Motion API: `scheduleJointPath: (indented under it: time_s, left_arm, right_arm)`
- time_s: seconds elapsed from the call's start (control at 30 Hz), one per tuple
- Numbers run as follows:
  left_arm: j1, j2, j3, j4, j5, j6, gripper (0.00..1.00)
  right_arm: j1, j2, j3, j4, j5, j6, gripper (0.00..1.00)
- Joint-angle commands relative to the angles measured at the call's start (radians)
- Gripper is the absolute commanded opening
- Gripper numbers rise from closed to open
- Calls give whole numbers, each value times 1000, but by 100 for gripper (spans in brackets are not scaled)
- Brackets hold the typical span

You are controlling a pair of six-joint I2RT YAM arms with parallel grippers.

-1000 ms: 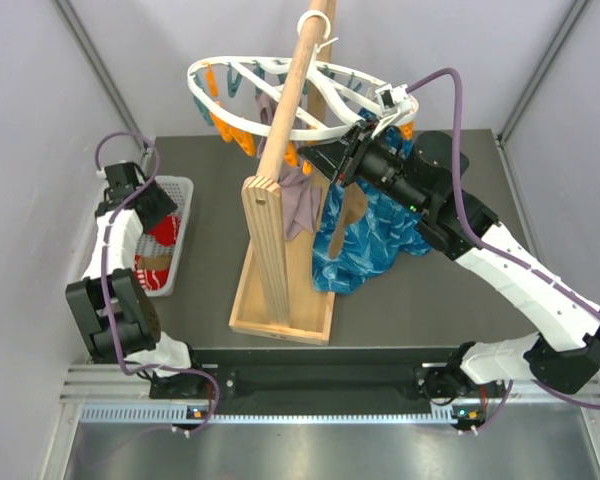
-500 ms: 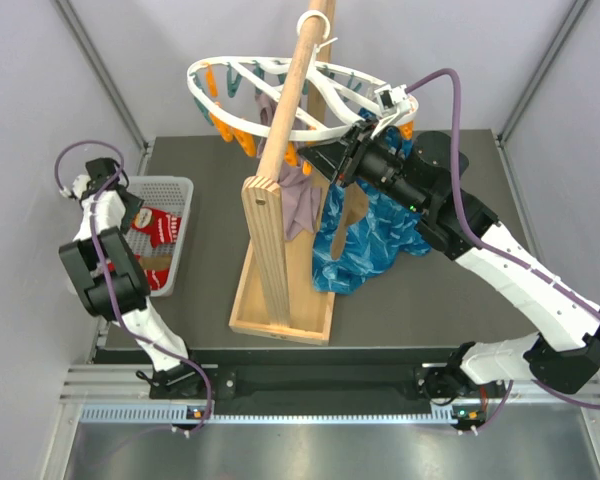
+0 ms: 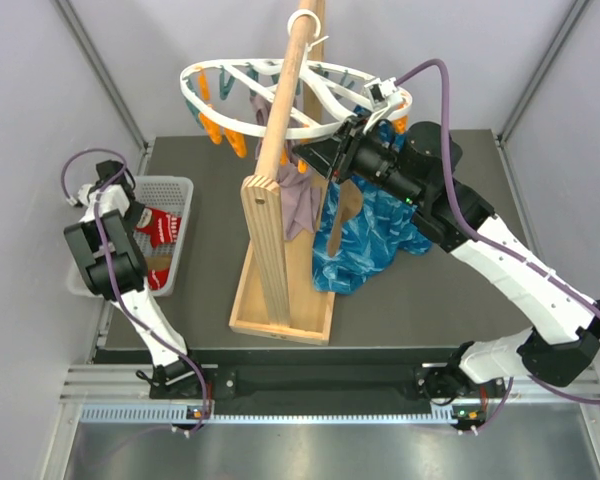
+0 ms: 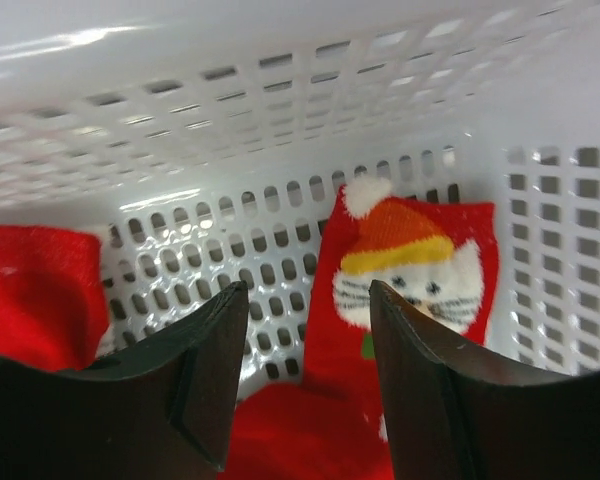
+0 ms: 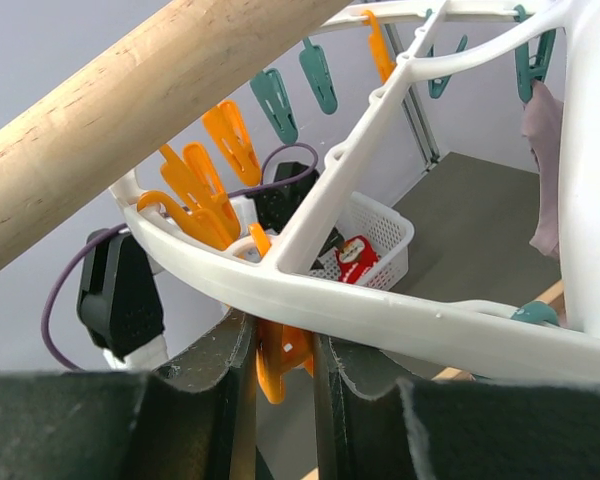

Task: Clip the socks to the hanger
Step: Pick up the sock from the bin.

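The hanger [image 3: 242,125], a white oval ring with orange and teal pegs, hangs from the wooden pole. My right gripper [image 5: 283,335] is shut on an orange peg [image 5: 272,375] just under the ring's rim [image 5: 380,310]. A mauve sock [image 3: 300,205] and a tan-brown sock [image 3: 342,210] dangle below the ring. My left gripper [image 4: 308,300] is open inside the white mesh basket [image 4: 230,130], just above red socks. One red sock [image 4: 410,260] shows a white cat in a hat, and another [image 4: 40,290] lies to the left. From above, the left gripper [image 3: 135,212] is at the basket's left side.
The wooden pole stand [image 3: 270,250] rises from its base in the middle of the table. A blue patterned cloth [image 3: 380,235] lies heaped to its right, under my right arm. The basket [image 3: 180,185] sits at the table's left edge, near the wall.
My left arm has swung from over the basket's middle to its far left side, the gripper staying open. The right gripper and the hanger ring have shifted slightly left.
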Motion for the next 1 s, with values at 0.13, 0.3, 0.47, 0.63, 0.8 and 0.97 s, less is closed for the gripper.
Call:
scheduleJointPath:
  time_s: [0.13, 0.3, 0.47, 0.63, 0.8, 0.97]
  left_arm:
    - [-5, 109, 62, 37, -8, -4, 56]
    - [-19, 116, 59, 91, -19, 38, 46]
    - [-22, 99, 44, 159, 21, 87, 21]
    - [-28, 39, 18, 212, 42, 139, 0]
    - [-31, -100, -76, 261, 67, 188, 0]
    - [-31, -296, -150, 271, 252, 174, 0]
  right_arm:
    - [-25, 54, 14, -123, 43, -12, 0]
    - [-25, 57, 9, -126, 44, -11, 0]
    - [-25, 51, 6, -128, 50, -17, 0]
    - [-25, 40, -3, -131, 59, -18, 0]
    - [-24, 23, -20, -125, 62, -15, 0]
    - [-25, 13, -40, -117, 62, -14, 0]
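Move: The red cat-face sock lies in the bin about 4 cm ahead of the left hand, 2 cm to its right and 4 cm below its open fingers, its toe end towards the bin's far wall. That wall stands roughly 9 cm ahead. A brown-and-red sock lies some 12 cm back and 2 cm to the hand's right. From the right hand, the cat-face sock is about 17 cm ahead, 43 cm left and 46 cm below. The cat-face sock is pinched near its toe end by the left fingers, which sink about 2.5 cm, then slide forward over it some 3.5 cm while closing from half open to fully shut. The hand then lifts about 4.5 cm, drawing back and to the right with its grip kept and turning a little over 10 degrees clockwise. ##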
